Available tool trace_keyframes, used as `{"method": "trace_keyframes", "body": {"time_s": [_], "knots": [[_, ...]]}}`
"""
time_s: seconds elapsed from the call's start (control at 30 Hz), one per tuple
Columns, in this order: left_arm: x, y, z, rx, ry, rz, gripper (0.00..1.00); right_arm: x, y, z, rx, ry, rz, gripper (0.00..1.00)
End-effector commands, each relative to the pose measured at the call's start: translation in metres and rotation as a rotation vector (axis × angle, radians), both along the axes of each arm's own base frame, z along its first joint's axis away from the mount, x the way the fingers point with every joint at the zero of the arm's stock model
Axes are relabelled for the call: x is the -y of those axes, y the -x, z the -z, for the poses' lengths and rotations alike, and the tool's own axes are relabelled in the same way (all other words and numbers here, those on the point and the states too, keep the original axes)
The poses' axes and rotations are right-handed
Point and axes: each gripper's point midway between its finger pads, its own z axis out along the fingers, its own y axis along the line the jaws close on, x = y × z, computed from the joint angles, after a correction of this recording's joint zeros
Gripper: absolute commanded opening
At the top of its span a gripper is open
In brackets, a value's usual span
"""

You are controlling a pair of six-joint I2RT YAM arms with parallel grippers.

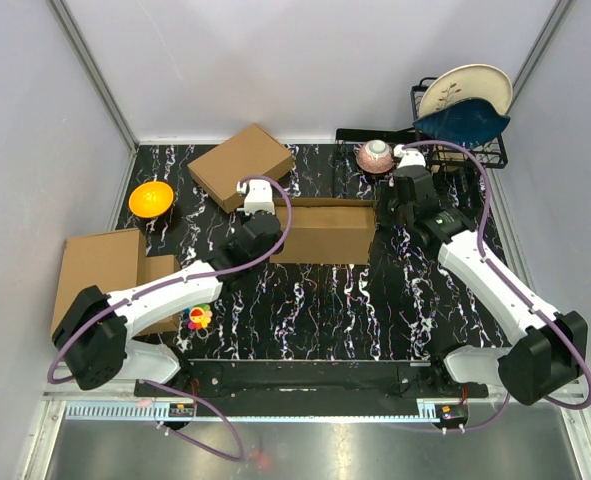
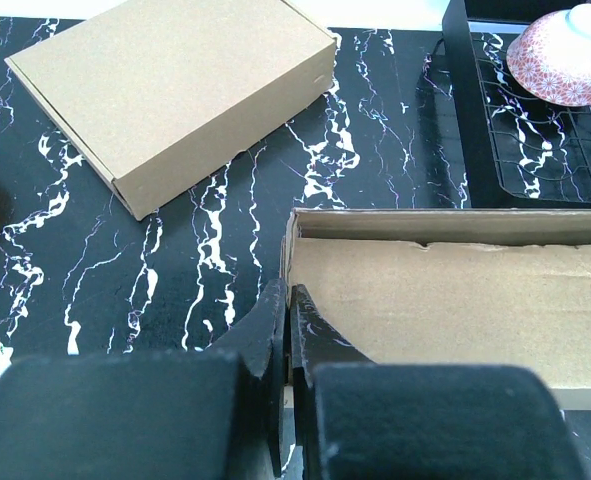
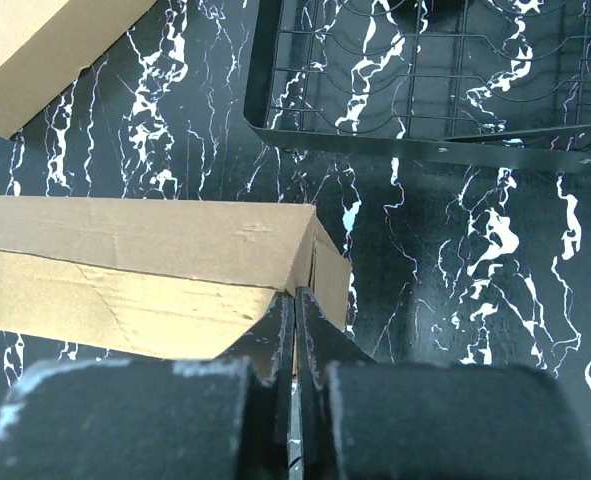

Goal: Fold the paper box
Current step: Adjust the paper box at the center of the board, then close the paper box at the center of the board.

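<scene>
The paper box [image 1: 320, 230] lies across the middle of the table as a long brown cardboard tray with raised walls. My left gripper [image 1: 274, 234] is at its left end. In the left wrist view this gripper [image 2: 288, 305] is shut on the box's left end wall [image 2: 291, 250], one finger inside and one outside. My right gripper [image 1: 382, 214] is at the right end. In the right wrist view the right gripper [image 3: 295, 300] is shut on the end flap [image 3: 325, 265] at the box's corner. The box's floor [image 2: 455, 300] faces up, bare.
A smaller closed cardboard box [image 1: 241, 166] lies just behind the left end. An orange bowl [image 1: 151, 198] and flat tan cardboard [image 1: 100, 270] are at the left. A black dish rack [image 1: 465, 140] with plates and a pink bowl [image 1: 376, 156] stands back right. A small colourful toy [image 1: 200, 318] lies near the left arm.
</scene>
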Motion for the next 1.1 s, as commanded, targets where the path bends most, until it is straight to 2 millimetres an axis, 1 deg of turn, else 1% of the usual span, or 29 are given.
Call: {"method": "trace_keyframes", "body": {"time_s": [0.0, 0.1, 0.27, 0.37, 0.4, 0.43, 0.5, 0.53, 0.6, 0.63, 0.7, 0.73, 0.87, 1.07], "knots": [[-0.02, 0.048, 0.093, -0.311, -0.252, 0.095, 0.01, 0.004, 0.015, 0.031, -0.074, 0.025, 0.001, 0.0], [-0.021, 0.049, 0.093, -0.312, -0.249, 0.093, 0.02, 0.007, 0.02, 0.04, -0.09, 0.029, 0.009, 0.0], [-0.021, 0.051, 0.089, -0.31, -0.235, 0.096, 0.06, 0.009, 0.026, 0.054, -0.117, 0.03, 0.015, 0.0], [-0.02, 0.053, 0.083, -0.304, -0.21, 0.101, 0.11, 0.011, 0.029, 0.06, -0.129, 0.033, 0.017, 0.0], [-0.021, 0.054, 0.082, -0.303, -0.203, 0.101, 0.15, 0.011, 0.029, 0.058, -0.126, 0.028, 0.019, 0.0], [-0.019, 0.055, 0.076, -0.292, -0.186, 0.109, 0.17, 0.01, 0.029, 0.058, -0.126, 0.027, 0.019, 0.0], [-0.02, 0.056, 0.072, -0.282, -0.174, 0.113, 0.22, 0.01, 0.029, 0.057, -0.126, 0.026, 0.018, 0.0], [-0.02, 0.057, 0.066, -0.269, -0.161, 0.121, 0.23, 0.01, 0.028, 0.055, -0.123, 0.024, 0.02, 0.0], [-0.023, 0.059, 0.062, -0.259, -0.156, 0.12, 0.24, 0.009, 0.028, 0.053, -0.121, 0.021, 0.017, 0.0], [-0.023, 0.06, 0.055, -0.243, -0.136, 0.121, 0.25, 0.009, 0.028, 0.053, -0.123, 0.022, 0.019, 0.0], [-0.025, 0.062, 0.051, -0.233, -0.124, 0.123, 0.26, 0.009, 0.027, 0.052, -0.123, 0.02, 0.02, 0.0], [-0.025, 0.062, 0.045, -0.219, -0.108, 0.127, 0.26, 0.008, 0.026, 0.051, -0.123, 0.019, 0.021, 0.0], [-0.025, 0.06, 0.033, -0.177, -0.092, 0.131, 0.26, 0.007, 0.026, 0.051, -0.126, 0.012, 0.021, 0.0], [-0.015, 0.057, 0.017, -0.14, -0.037, 0.154, 0.28, 0.007, 0.027, 0.05, -0.131, 0.008, 0.026, 0.0]]}}
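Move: Between the hands the paper box stands on edge, its slot up. Its middle lies about 10 cm right of the left hand and 7 cm below it, and about 11 cm left of the right hand and 8 cm below; it is level with both in reach. The closed carton lies some 20 cm ahead of the left hand, 8 cm to its left and 15 cm lower. The patterned bowl is roughly 22 cm straight ahead of the right hand and 14 cm lower. Drawing the left end wall of the paper box back towards the robot, the left hand travels about 4 cm, with a slight drift left, and turns a few degrees clockwise; its fingers part to about a quarter open but still straddle the wall. The right hand keeps its shut pinch on the right end wall, sinks about 1 cm and otherwise stays in place. ##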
